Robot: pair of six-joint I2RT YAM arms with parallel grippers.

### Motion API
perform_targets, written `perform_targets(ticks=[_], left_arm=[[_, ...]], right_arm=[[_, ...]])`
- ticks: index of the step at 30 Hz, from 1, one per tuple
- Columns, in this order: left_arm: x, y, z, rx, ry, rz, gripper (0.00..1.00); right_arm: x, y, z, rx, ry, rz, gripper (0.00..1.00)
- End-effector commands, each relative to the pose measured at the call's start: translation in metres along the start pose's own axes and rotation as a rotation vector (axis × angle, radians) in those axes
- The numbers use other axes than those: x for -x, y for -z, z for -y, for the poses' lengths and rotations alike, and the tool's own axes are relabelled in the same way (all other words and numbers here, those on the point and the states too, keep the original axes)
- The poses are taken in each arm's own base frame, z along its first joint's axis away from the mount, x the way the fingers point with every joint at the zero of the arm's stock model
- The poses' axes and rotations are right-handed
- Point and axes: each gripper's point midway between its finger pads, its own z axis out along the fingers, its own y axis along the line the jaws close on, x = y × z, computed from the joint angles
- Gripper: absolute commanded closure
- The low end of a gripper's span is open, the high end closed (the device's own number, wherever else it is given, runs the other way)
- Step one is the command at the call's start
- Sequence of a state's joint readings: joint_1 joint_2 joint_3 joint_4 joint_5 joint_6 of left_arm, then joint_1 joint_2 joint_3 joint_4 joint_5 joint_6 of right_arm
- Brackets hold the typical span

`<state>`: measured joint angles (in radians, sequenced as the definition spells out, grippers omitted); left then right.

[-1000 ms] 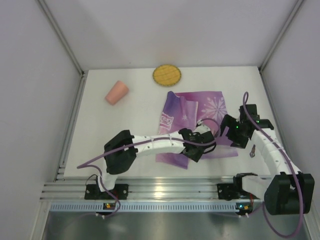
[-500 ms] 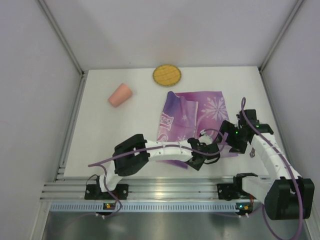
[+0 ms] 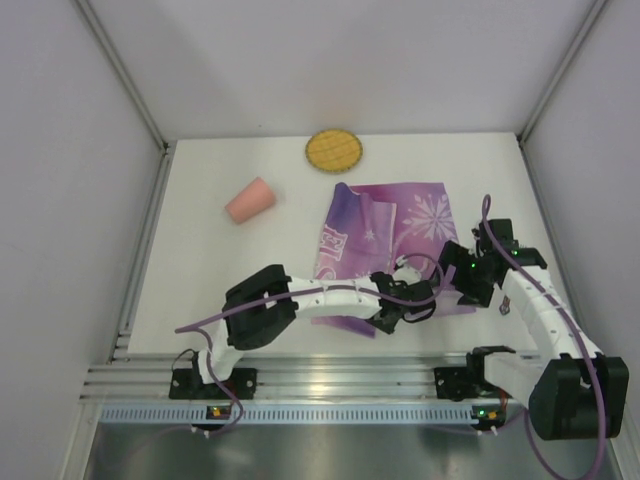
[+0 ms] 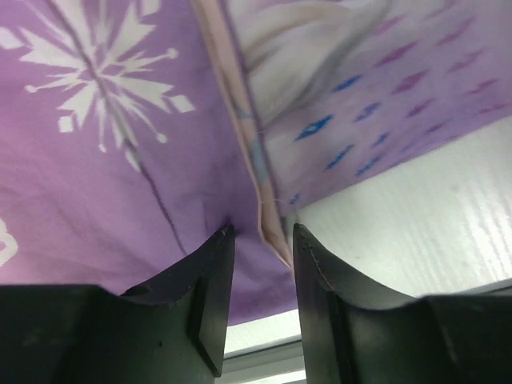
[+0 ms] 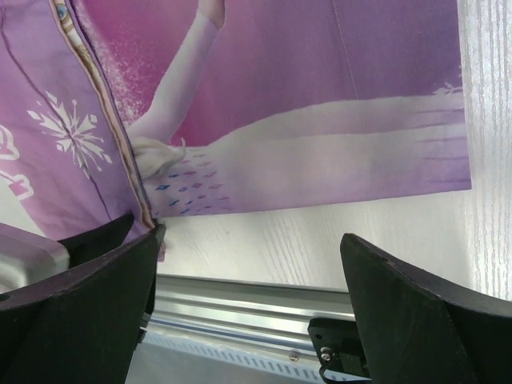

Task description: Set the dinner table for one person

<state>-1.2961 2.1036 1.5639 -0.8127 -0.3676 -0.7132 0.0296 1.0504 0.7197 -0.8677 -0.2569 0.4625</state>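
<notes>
A purple printed placemat (image 3: 400,225) lies on the white dinner table (image 3: 220,280), its left part folded over. My left gripper (image 3: 390,314) is at the mat's near edge. In the left wrist view its fingertips (image 4: 262,232) press down on the placemat (image 4: 96,160) with the folded hem between them, and a gap still shows between the jaws. My right gripper (image 3: 462,272) hovers over the mat's near right corner. In the right wrist view it (image 5: 250,236) stands wide open above bare table beside the placemat (image 5: 320,96), holding nothing.
A pink cup (image 3: 249,201) lies on its side at the left. A yellow plate (image 3: 334,150) sits at the back centre. A small dark utensil (image 3: 505,303) lies right of the mat. An aluminium rail (image 3: 320,378) borders the near edge; walls enclose the sides.
My left gripper has slid to the mat's near edge and narrowed its jaws around the hem. The pink cup has rolled a little to the right. The right gripper has dropped slightly nearer.
</notes>
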Motion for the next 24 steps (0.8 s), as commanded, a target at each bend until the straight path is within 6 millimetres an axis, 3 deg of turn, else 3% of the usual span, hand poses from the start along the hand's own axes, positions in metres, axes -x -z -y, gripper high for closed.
perform_targets(ticks=[1,5,6,7,8,12,15,16,19,24], left_arm=[[-0.031,-0.019,-0.044,0.088,0.032,-0.121,0.6],[-0.037,-0.022,-0.057,0.069,0.057,-0.134,0.69],[-0.037,-0.021,-0.057,0.063,0.057,-0.136,0.76],[-0.037,-0.022,-0.058,0.063,0.044,-0.137,0.96],[-0.034,-0.021,-0.057,0.061,0.041,-0.131,1.0],[-0.017,-0.004,-0.055,0.035,0.026,-0.096,1.0],[0.015,0.022,-0.042,-0.044,0.043,-0.029,1.0],[0.032,0.041,-0.03,-0.119,0.056,0.001,1.0],[0.067,0.069,-0.023,-0.225,0.096,0.053,1.0],[0.078,0.082,-0.028,-0.276,0.116,0.035,1.0]], right_arm=[[0.007,0.001,0.0,0.004,0.002,0.016,0.02],[0.007,-0.002,0.002,-0.004,-0.008,0.008,0.02],[0.009,-0.002,0.002,-0.001,-0.007,0.013,0.02],[0.009,-0.003,0.002,-0.005,-0.009,0.01,0.02],[0.014,-0.003,0.008,-0.017,-0.042,0.021,0.02],[0.015,-0.012,0.012,-0.032,-0.065,0.009,0.02],[0.015,-0.024,0.01,-0.006,-0.091,0.005,0.02],[0.008,-0.033,0.014,-0.008,-0.107,-0.028,0.03],[0.003,-0.053,0.015,0.001,-0.147,-0.082,0.06],[0.006,-0.058,0.037,-0.14,-0.167,-0.084,0.07]])
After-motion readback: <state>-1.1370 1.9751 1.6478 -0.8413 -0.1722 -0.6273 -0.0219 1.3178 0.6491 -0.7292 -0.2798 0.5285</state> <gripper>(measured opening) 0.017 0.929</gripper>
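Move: The placemat's folded-over edge lies between the open left fingers, roughly 1 cm ahead, 1 cm to the left and 1 cm below the left hand; the mat's near right corner is some 19 cm to the left hand's right and 1 cm ahead. For the right hand, the placemat's near edge is about 2 cm back, straight across and 7 cm below, while the folded edge lies 14 cm left, 4 cm back and 7 cm down. The left hand slides left, pinches the fold and lifts about 7 cm; the open right sinks some 6. ##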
